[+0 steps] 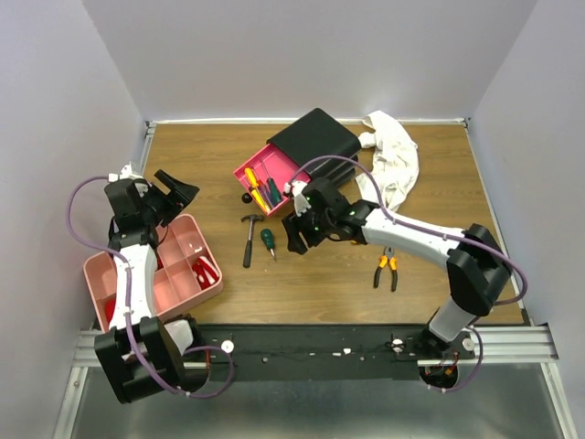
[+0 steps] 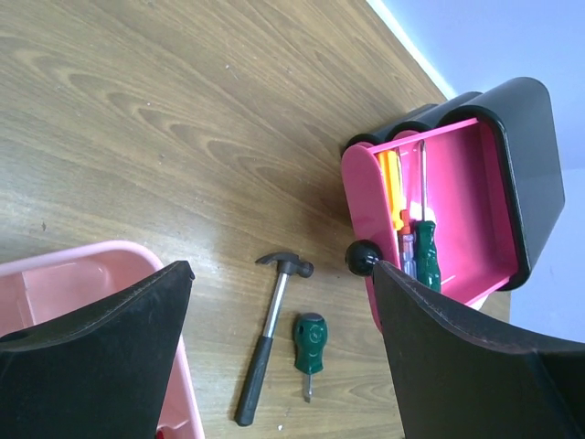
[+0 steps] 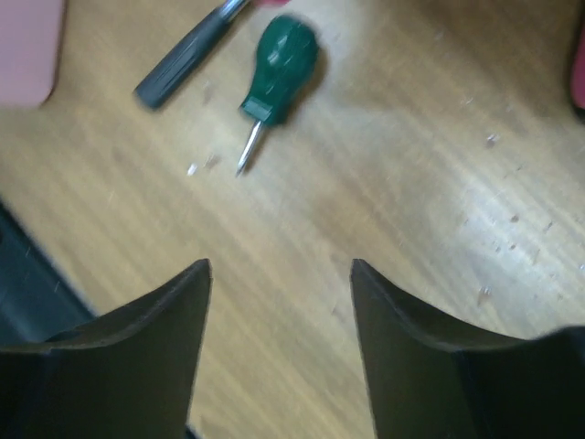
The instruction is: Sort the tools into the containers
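A black-handled hammer and a stubby green screwdriver lie side by side on the table. Orange-and-black pliers lie further right. The black box has one pink drawer pulled out, with yellow and green screwdrivers inside. The pale-pink tray sits near left. My right gripper hovers open just right of the green screwdriver, with nothing between its fingers. My left gripper is open above the tray's far corner, looking at the hammer and drawer.
A white cloth lies bunched to the right of the black box. Something red lies in a tray compartment. The drawer's black knob sticks out toward the hammer head. Walls enclose the table on three sides.
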Controlling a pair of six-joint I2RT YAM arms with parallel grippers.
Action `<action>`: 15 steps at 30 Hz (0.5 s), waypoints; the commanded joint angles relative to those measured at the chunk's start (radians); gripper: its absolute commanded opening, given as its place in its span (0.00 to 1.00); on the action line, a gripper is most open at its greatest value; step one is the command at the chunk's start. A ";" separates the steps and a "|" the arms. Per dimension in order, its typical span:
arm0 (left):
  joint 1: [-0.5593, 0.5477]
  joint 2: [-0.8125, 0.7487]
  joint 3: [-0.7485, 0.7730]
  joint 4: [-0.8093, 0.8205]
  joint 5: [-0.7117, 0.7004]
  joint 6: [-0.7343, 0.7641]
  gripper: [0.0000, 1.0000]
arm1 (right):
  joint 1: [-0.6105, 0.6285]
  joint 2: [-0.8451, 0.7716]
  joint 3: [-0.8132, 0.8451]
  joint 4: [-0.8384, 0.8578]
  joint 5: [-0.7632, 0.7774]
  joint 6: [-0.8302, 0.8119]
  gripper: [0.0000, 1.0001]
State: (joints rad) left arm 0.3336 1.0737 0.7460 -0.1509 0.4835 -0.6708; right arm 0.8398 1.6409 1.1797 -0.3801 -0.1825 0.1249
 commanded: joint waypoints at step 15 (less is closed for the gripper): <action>-0.005 -0.155 -0.077 -0.015 -0.046 -0.038 0.91 | 0.163 0.378 0.290 0.175 0.413 0.231 0.99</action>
State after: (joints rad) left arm 0.3313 0.9424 0.6910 -0.1665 0.4564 -0.6975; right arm 0.9920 1.9724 1.3914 -0.2295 0.1093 0.2863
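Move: The stubby green screwdriver that the right hand goes for lies about 8 cm to its left, 3 cm farther out and some 9 cm below. The hammer lies roughly 5 cm to the left of that screwdriver and level with it. The open pink drawer stands about 15 cm ahead of the right hand and 7 cm to its left, at about the hand's height. From the left hand, the screwdriver is about 19 cm right, 7 cm back and 18 cm down. Sweep the empty right gripper left about 8 cm and down about 5 cm, edging forward too, until it hangs over the stubby green screwdriver. Spread the half-open fingers fully on the way and turn the wrist some 10 degrees clockwise; level off at the end without touching the tool. Let the empty left hand ease back about 2 cm, rising slightly. ##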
